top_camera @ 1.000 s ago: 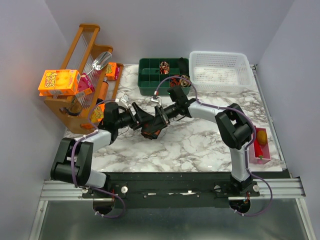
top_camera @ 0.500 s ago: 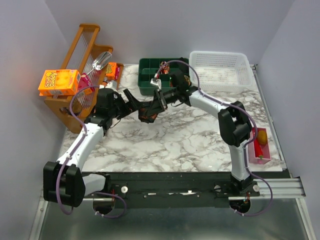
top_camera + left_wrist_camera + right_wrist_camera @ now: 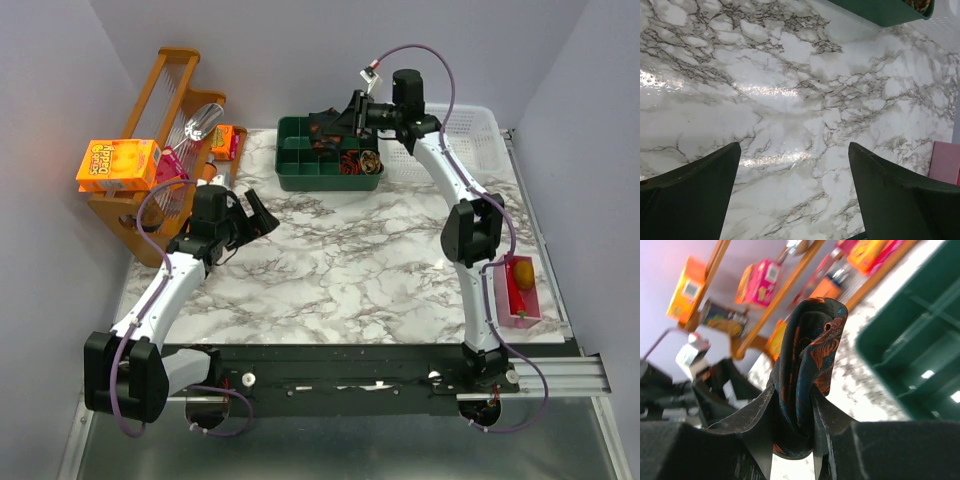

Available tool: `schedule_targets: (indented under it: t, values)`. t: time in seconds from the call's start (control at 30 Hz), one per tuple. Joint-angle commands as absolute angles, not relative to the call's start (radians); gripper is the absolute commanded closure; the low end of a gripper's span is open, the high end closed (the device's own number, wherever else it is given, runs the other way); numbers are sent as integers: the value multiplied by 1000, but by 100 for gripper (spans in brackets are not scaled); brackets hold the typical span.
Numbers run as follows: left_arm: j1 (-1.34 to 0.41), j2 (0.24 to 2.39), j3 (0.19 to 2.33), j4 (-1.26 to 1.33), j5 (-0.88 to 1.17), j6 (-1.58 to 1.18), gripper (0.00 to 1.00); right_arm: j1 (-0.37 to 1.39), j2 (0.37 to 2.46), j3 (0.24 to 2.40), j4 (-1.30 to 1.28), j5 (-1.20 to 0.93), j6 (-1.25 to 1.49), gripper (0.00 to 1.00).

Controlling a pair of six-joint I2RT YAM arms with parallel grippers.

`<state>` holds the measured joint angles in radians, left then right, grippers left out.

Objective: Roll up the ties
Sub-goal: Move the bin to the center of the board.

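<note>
A rolled tie (image 3: 807,355), dark navy with orange-red pattern, sits pinched between my right gripper's (image 3: 794,390) fingers. From above, that gripper (image 3: 333,122) holds the tie (image 3: 320,124) over the back of the green compartment tray (image 3: 296,178). Other coiled ties (image 3: 358,161) lie in the tray's right compartments. My left gripper (image 3: 255,212) hovers open over bare marble at the left. In its wrist view the gripper (image 3: 792,150) has nothing between its fingers, and the tray's corner (image 3: 880,10) shows at the top.
A white mesh basket (image 3: 440,140) stands right of the green tray. A wooden rack (image 3: 170,150) with snack boxes fills the back left. A pink tray (image 3: 520,290) holding a yellow-orange item sits at the right edge.
The right gripper has carried the rolled tie from the table's middle up and back over the green tray. The left gripper let go, opened wide and drew back to the left.
</note>
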<state>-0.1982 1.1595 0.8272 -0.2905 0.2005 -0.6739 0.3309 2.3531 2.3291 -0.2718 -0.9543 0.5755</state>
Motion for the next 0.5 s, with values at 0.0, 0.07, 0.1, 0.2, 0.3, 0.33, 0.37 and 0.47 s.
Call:
schedule_targets:
  t: [0.0, 0.07, 0.1, 0.2, 0.3, 0.33, 0.37, 0.47]
  values:
    - [-198, 1160, 801, -272, 205, -675, 1, 347, 2425, 2353, -318, -821, 583, 63]
    - [-198, 1164, 798, -249, 221, -676, 1, 347, 2431, 2350, -313, -769, 565, 64]
    - [-198, 1164, 801, -247, 225, -669, 1, 347, 2436, 2349, -307, -752, 565, 64]
    - [-198, 1169, 802, -248, 233, -663, 1, 348, 2438, 2349, -279, -694, 563, 65]
    - [-198, 1172, 801, -253, 239, -652, 1, 348, 2427, 2346, -264, -615, 551, 65]
    - [-198, 1173, 795, -255, 239, -650, 1, 348, 2422, 2341, -256, -597, 549, 65]
    - [-198, 1170, 793, -252, 239, -649, 1, 348, 2419, 2339, -252, -557, 542, 65]
    - [-198, 1167, 782, -253, 239, -647, 1, 350, 2410, 2319, -233, -488, 529, 65]
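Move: The right hand holds the rolled tie above the near part of the green bin. The bin's middle lies about 6 cm ahead, 3 cm to the left and some 22 cm below. In the bin's back middle compartment a camouflage tie sits roughly 11 cm ahead and 3 cm left. The white basket is about 25 cm to the right and 8 cm ahead. From the left hand, the bin is some 24 cm ahead and 19 cm right. Lower the right gripper about 6 cm towards the green bin while reaching forward nearly as far, keeping the rolled tie pinched. As it goes, swing the left-pointing fingers roughly 15 degrees clockwise and dip their tips a little; most of the drop comes early, then carry on almost level, still forward. ##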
